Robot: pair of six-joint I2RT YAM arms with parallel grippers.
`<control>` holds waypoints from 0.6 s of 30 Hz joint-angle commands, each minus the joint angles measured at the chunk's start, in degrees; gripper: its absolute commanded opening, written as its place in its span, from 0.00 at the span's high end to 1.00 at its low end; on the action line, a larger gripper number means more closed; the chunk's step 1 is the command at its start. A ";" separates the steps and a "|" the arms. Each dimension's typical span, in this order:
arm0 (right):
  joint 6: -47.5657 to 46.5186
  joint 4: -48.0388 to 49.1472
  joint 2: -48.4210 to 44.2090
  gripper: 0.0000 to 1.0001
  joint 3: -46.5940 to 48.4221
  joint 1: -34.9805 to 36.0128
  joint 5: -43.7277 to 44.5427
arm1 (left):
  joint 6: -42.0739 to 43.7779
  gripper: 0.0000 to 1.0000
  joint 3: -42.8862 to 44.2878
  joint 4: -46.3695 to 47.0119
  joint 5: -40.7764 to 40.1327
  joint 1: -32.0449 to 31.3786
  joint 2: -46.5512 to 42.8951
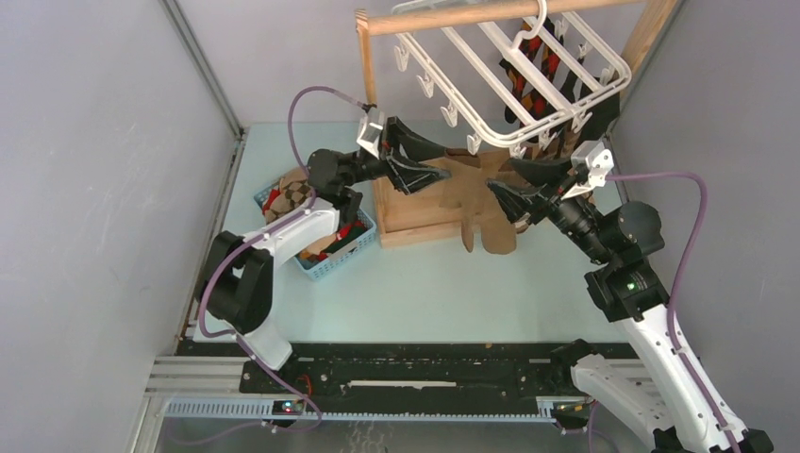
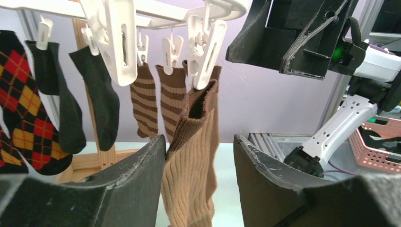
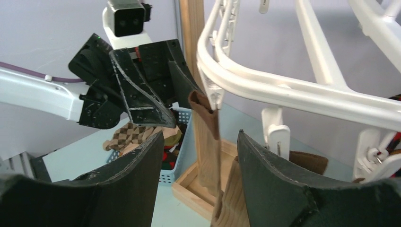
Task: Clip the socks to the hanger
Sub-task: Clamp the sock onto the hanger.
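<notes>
The white hanger (image 1: 509, 71) hangs from a wooden rail. Red argyle socks (image 2: 21, 104), black socks (image 2: 101, 94) and brown striped socks (image 2: 144, 104) hang clipped along it. A plain tan sock (image 2: 191, 175) hangs from a white clip (image 2: 205, 47), its brown cuff in the clip. My left gripper (image 2: 199, 139) is open around this sock: one finger touches it, the other stands apart. My right gripper (image 3: 199, 135) is open too, with the tan sock (image 3: 208, 142) hanging between its fingers, touching neither. In the top view both grippers (image 1: 441, 162) (image 1: 502, 184) face each other under the hanger's near edge.
A blue mesh basket (image 1: 325, 260) with a brown checked sock (image 1: 292, 193) and others sits left of the wooden stand's base (image 1: 415, 222). The stand's rail (image 1: 453, 16) crosses above. Grey walls close in both sides. A pink basket (image 2: 378, 146) shows at the left wrist view's right edge.
</notes>
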 commanded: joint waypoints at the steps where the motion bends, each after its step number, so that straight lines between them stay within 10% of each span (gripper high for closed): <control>1: -0.45 0.02 -0.71 0.33 0.38 -0.78 -4.68 | 2.81 0.41 4.48 -1.16 -0.89 -2.00 0.13; 12: -1.09 0.38 -1.87 0.33 0.46 -2.33 -10.05 | 3.33 0.54 6.24 -2.55 -1.63 -3.28 1.06; 18: 1.93 3.03 -0.59 0.33 0.47 -2.77 -14.03 | 3.58 0.78 6.27 -3.77 -1.25 -3.54 0.89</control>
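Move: The cuff of the plain brown sock hangs about 5 cm to the right of the open left fingers, level ahead and roughly 1 cm higher. Its clip is some 6 cm right and 5 cm up; the next clip, an empty one, is about 5 cm ahead, 3 cm right and 5 cm up. From the right hand the same cuff lies roughly 6 cm ahead, 8 cm left and 3 cm up. The left hand, fingers pointing right and slightly up, eases about 2 cm right towards the brown sock's cuff, drifting back and rising nearly 1 cm each, and its fingers close from rather over half open to about a quarter, taking the near edge of the cuff between the tips just below the clip. Meanwhile the open, empty right hand draws back about 2 cm and a little left, turning some 5 degrees counter-clockwise, away from the sock and the front of the hanger. ##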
